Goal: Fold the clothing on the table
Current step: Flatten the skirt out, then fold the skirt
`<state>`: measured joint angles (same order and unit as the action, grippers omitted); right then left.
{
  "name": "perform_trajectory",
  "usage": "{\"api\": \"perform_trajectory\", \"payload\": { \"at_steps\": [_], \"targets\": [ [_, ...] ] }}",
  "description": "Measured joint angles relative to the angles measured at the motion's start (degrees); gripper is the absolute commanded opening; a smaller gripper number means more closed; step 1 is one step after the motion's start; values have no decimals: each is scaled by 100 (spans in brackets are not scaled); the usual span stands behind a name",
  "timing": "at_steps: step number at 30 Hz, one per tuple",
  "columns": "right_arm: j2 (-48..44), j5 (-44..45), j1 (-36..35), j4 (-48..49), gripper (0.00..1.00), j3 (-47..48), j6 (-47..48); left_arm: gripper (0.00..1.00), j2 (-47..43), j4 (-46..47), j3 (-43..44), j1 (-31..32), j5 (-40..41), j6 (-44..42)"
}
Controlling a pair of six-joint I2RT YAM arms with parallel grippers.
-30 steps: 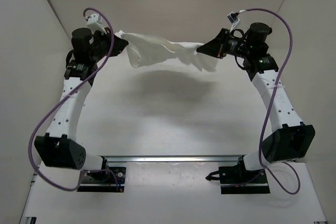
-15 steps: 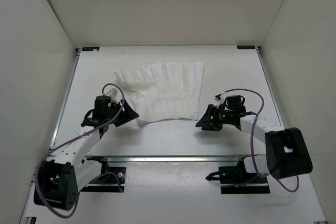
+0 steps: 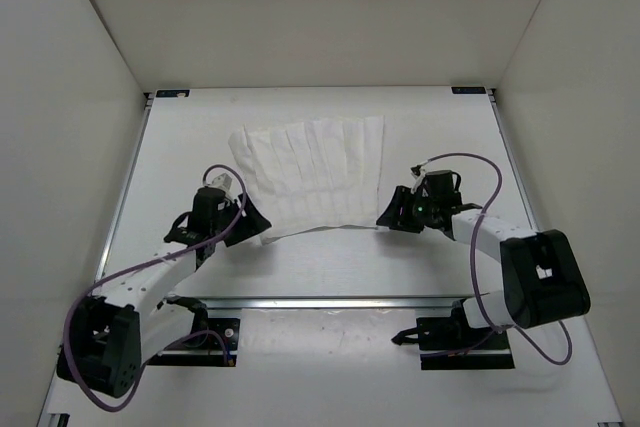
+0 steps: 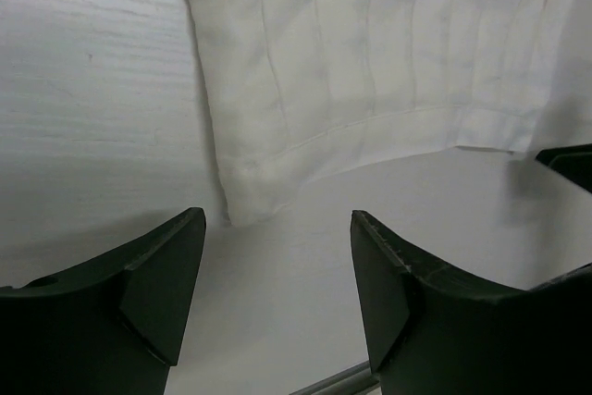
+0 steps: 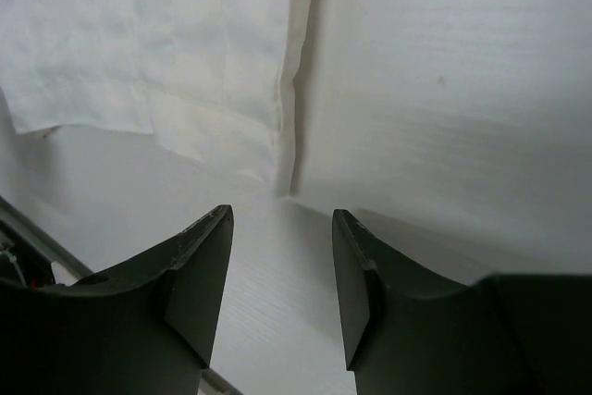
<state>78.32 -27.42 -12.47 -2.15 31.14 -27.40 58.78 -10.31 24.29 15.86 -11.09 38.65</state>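
The clothing (image 3: 312,173) is a white pleated garment lying spread flat on the table (image 3: 450,147), its curved hem toward the arms. My left gripper (image 3: 256,223) is low at the hem's near left corner, open and empty; in the left wrist view that corner of the clothing (image 4: 370,62) lies just beyond the left gripper (image 4: 277,219). My right gripper (image 3: 386,215) sits open and empty at the near right corner. In the right wrist view the right edge of the clothing (image 5: 185,43) ends just ahead of the right gripper (image 5: 282,213).
A metal rail (image 3: 330,300) crosses the table in front of the arm bases. Black brackets (image 3: 172,94) mark the far corners. White walls enclose the left, right and far sides. Purple cables (image 3: 480,247) loop along both arms.
A second ago the clothing hung stretched in the air between both shut grippers. It now lies flat on the table, both grippers have let go, opened and dropped low at its near corners.
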Motion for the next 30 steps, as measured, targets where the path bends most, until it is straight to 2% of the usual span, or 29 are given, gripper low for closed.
{"api": "perform_trajectory", "payload": {
  "at_steps": [7,10,14,16,18,19,20,25,30],
  "targets": [
    [546,289,-74,212,45,306,61,72,730,-42,31,367,365,-107],
    [669,258,-144,334,44,367,55,65,881,61,37,431,442,-114],
    [920,238,-256,472,43,544,48,49,1073,247,48,474,457,-105],
    [1058,247,-337,529,34,649,55,38,1174,350,52,494,461,-90],
    [1187,275,-428,555,2,732,87,18,1296,424,72,516,466,-83],
    [1244,306,-474,535,0,756,92,12,1368,446,98,542,490,-83],
    [1292,317,-505,514,0,763,76,0,1443,479,120,566,492,-87],
    [1185,306,-549,249,0,772,57,0,1537,428,275,597,474,-177],
    [-55,271,-485,-706,0,909,166,0,901,-356,785,459,455,-356]
  ]
}}
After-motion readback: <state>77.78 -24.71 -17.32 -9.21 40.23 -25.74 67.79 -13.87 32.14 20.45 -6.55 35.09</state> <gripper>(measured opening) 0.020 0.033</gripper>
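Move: The skirt's near-left corner is right under the left hand, about 5 cm below and 2 cm to its right; the skirt's middle is some 16 cm ahead and 13 cm to the right, its far-left corner about 26 cm ahead and 5 cm left. From the right hand, the near-right corner lies about 3 cm ahead, 3 cm left and 3 cm below; the far-right corner is roughly 29 cm ahead and 2 cm left. Pinch both near corners of the skirt. Sink the left gripper almost straight down about 5 cm with a slight tilt, and close it on the near-left corner; slide the right gripper forward and left about 4 cm, dipping a little, and shut it on the near-right corner. Then lift both corners some 3 to 4 cm, easing the right hand back. ##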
